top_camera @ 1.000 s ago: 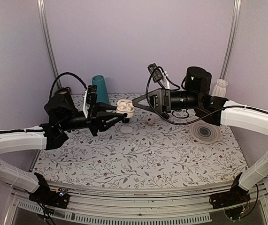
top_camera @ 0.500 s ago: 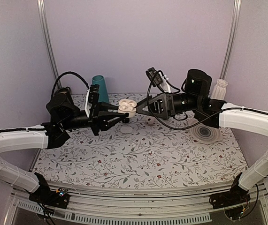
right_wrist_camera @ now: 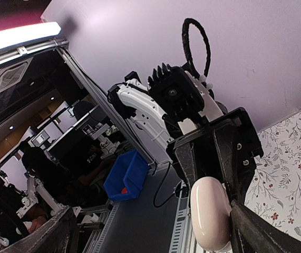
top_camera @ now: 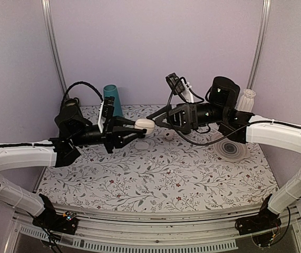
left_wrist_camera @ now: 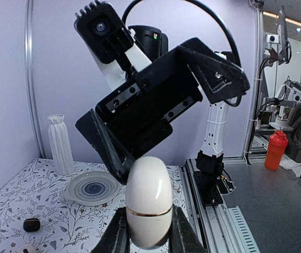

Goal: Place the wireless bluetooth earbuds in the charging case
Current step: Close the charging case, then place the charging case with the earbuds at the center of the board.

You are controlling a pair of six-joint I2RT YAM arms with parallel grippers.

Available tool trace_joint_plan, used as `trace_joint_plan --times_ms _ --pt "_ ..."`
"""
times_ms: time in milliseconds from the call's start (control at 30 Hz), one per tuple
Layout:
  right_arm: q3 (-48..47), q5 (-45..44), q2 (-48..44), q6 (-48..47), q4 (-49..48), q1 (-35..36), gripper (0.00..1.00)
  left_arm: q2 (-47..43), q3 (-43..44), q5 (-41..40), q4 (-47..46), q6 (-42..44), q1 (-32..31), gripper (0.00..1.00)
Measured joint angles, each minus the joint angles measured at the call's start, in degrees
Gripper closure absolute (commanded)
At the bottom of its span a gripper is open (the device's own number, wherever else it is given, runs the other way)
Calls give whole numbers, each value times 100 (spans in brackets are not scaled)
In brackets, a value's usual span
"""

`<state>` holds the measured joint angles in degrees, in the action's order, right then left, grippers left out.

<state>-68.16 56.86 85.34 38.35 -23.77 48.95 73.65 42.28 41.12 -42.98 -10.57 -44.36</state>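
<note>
The charging case (top_camera: 145, 125) is a glossy white pebble held in the air above the back of the table, its lid down. My left gripper (top_camera: 139, 128) is shut on its lower half; the left wrist view shows the case (left_wrist_camera: 149, 205) upright between the two fingers, a thin gold seam around its middle. My right gripper (top_camera: 154, 120) stands wide open at the lid end. One of its fingers (left_wrist_camera: 108, 153) lies right at the lid; I cannot tell whether it touches. From the right wrist the case (right_wrist_camera: 211, 213) sits beside one finger (right_wrist_camera: 255, 232). The earbuds are hidden.
A teal cup (top_camera: 112, 99) stands at the back left and a white ribbed vase (top_camera: 246, 99) at the back right. A grey ringed plate (top_camera: 230, 148) lies under the right arm. A white round piece (top_camera: 170, 135) and a small black lump (left_wrist_camera: 31, 225) lie on the floral cloth.
The case's lid, open a second ago with white pieces showing inside, is now down. My right gripper shifted and turned a little at the lid end. The left gripper kept its hold.
</note>
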Motion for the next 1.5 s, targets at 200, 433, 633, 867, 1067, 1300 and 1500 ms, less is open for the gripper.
trace_joint_plan --times_ms 200,433,633,867,1067,1300,1500 --pt "0 15 0 -2 -31 0 2 13 13 20 -22 -15 0 100" --pt "11 -13 -4 -44 -81 0 1 28 72 24 13 -20 0 100" --pt "28 -85 -9 -127 -63 0 2 28 74 -24 50 -22 2 100" --pt "26 -229 -9 -315 59 2 1 15 66 -144 96 -44 9 100" --pt "26 -494 -42 -452 245 9 1 -151 -107 -389 120 -138 79 100" --pt "160 -841 -365 -538 411 -66 1 -424 -468 -1019 52 -452 455 100" --pt "328 -1161 -584 -603 437 -149 1 -544 -841 -1591 44 -863 750 100"
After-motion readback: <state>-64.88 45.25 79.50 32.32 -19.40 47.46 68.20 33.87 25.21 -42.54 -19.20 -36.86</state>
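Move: The left hand holds the charging case by its lower part, the case's middle about 2 cm to its right and 1 cm up. From the right hand, the case lies some 3 cm ahead, 2 cm left and 2 cm lower, against the forward finger. Well below the left hand are a white flat case, about 12 cm ahead and 2 cm left, and a black case, 18 cm ahead and 2 cm left. The teal vase stands some 23 cm ahead and 12 cm left of that hand. Nearly still at first, the left hand keeps its grip on the case while the right hand's forward finger is still against the lid. The left hand then swings it forward and left, sinking a little, about 10 cm in all towards the teal vase, turning some 20 degrees counter-clockwise. The right, fingers staying wide open, eases forward and then also right by 2–3 cm, turning slightly clockwise, and parts from the case. ##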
